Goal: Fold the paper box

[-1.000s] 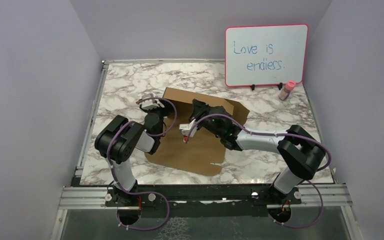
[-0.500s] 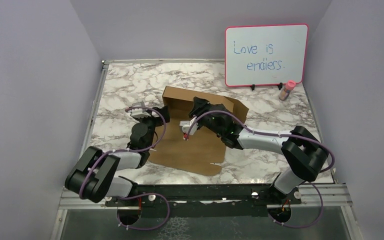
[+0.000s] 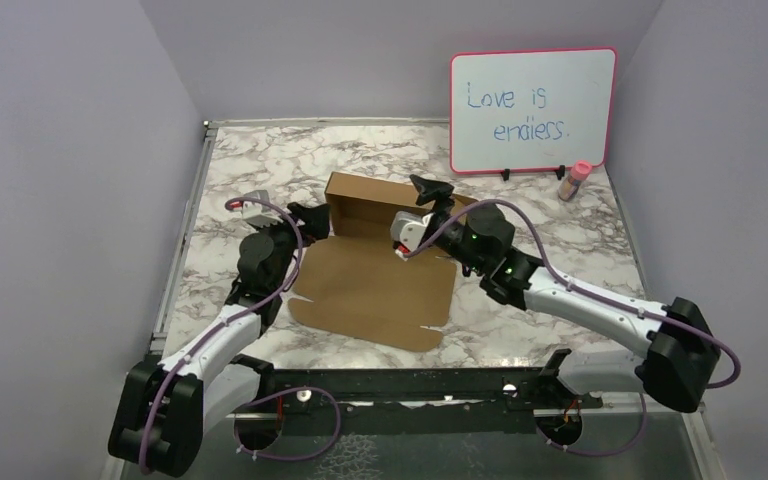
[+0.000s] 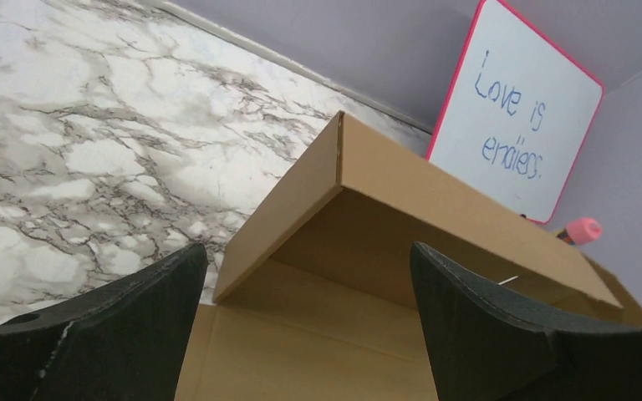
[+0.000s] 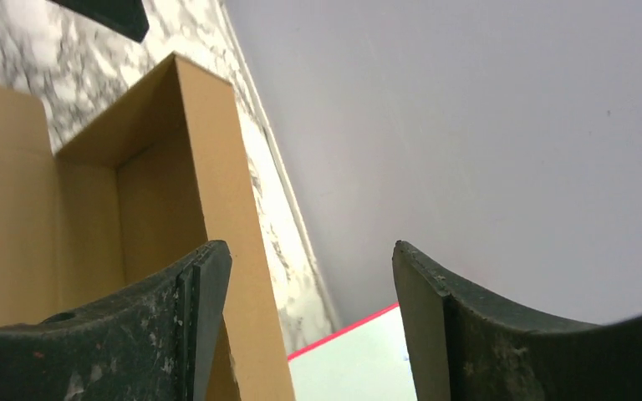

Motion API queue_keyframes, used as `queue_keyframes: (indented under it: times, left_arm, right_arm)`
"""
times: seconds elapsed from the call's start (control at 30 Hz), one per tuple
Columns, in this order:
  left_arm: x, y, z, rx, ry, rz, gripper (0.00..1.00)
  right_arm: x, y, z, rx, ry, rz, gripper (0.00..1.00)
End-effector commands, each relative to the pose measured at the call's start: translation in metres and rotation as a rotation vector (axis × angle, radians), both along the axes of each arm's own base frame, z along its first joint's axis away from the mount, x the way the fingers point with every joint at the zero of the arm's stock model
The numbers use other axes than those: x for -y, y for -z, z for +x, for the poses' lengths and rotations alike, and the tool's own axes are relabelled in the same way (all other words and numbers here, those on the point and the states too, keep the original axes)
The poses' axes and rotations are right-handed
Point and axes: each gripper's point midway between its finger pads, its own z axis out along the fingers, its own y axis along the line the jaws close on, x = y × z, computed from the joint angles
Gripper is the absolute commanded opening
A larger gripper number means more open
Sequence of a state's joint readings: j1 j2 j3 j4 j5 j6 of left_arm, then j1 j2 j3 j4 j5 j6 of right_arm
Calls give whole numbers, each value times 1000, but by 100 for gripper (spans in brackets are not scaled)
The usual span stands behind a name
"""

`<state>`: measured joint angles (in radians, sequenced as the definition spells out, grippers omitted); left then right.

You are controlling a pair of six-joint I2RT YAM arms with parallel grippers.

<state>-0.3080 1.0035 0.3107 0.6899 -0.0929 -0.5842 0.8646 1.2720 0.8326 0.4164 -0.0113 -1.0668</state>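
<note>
The paper box (image 3: 375, 285) is brown cardboard lying mid-table, its flat panel toward me and its far walls (image 3: 358, 192) standing up. My left gripper (image 3: 312, 217) hovers open at the box's left rear corner, touching nothing. In the left wrist view the raised corner of the box (image 4: 359, 192) shows between its spread fingers (image 4: 109, 326). My right gripper (image 3: 432, 192) is open above the box's back right part, tilted upward. The right wrist view has the upright box wall (image 5: 217, 209) beside its left finger (image 5: 142, 334), and nothing is held.
A pink-framed whiteboard (image 3: 532, 110) stands at the back right with a small pink-capped bottle (image 3: 573, 180) beside it. Grey walls close in the marble table (image 3: 250, 160) on three sides. A metal rail (image 3: 410, 385) runs along the near edge.
The right gripper has opened and lifted from the middle of the box toward its back right. The left arm has drawn back leftward off the box, opening wider.
</note>
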Motion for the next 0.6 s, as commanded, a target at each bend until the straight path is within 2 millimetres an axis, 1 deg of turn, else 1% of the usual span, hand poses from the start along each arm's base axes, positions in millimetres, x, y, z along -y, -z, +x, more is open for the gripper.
queue_keyframes:
  times: [0.0,0.03,0.07,0.1,0.17,0.27,0.37,0.47,0.57]
  left_arm:
    - [7,-29,1,-29,73,-97,91]
    - [6,-36,3,-25,70,-98,91]
    - [5,-40,5,-28,64,-97,91]
    - [4,-45,8,-27,62,-93,92]
    - [4,-49,15,-44,59,-71,92]
    - [3,-49,28,-104,51,-37,92]
    - [6,-47,40,-156,65,1,92]
    - [11,-45,48,-184,87,16,92]
    - [14,-39,56,-203,101,21,91]
  right_arm:
    - [25,-24,-7,-225,107,362,80]
    - [32,-30,-8,-272,137,450,82]
    - [38,-33,-9,-289,160,494,85]
    - [43,-34,-10,-339,181,562,88]
    - [52,-34,-10,-420,235,664,92]
    - [63,-21,-6,-558,349,803,95]
    - [68,-7,-2,-643,429,901,96]
    - [69,2,0,-693,465,976,95]
    - [74,11,9,-708,515,1024,94]
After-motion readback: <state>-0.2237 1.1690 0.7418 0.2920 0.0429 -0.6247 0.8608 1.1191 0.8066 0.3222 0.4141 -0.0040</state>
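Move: The box's raised top left corner is roughly 7 cm ahead of the left gripper, 3 cm to its right and slightly lower. The flat cardboard panel's middle lies some 12 cm back, 12 cm right and 13 cm below that gripper. From the right gripper, the raised top right corner is about 2 cm ahead, 10 cm right and 9 cm below; the top left corner is some 7 cm ahead and 17 cm left. Roll the right gripper some 55 degrees, its left side coming up, and swing its fingers to point more forward while carrying it about 6 cm right towards the box's right end, arching up and back down; spread its fingers wider. Bring the open left gripper up, then forward about 5 cm beside the box's left end, dipping slightly at the end with its fingers tipping down. ##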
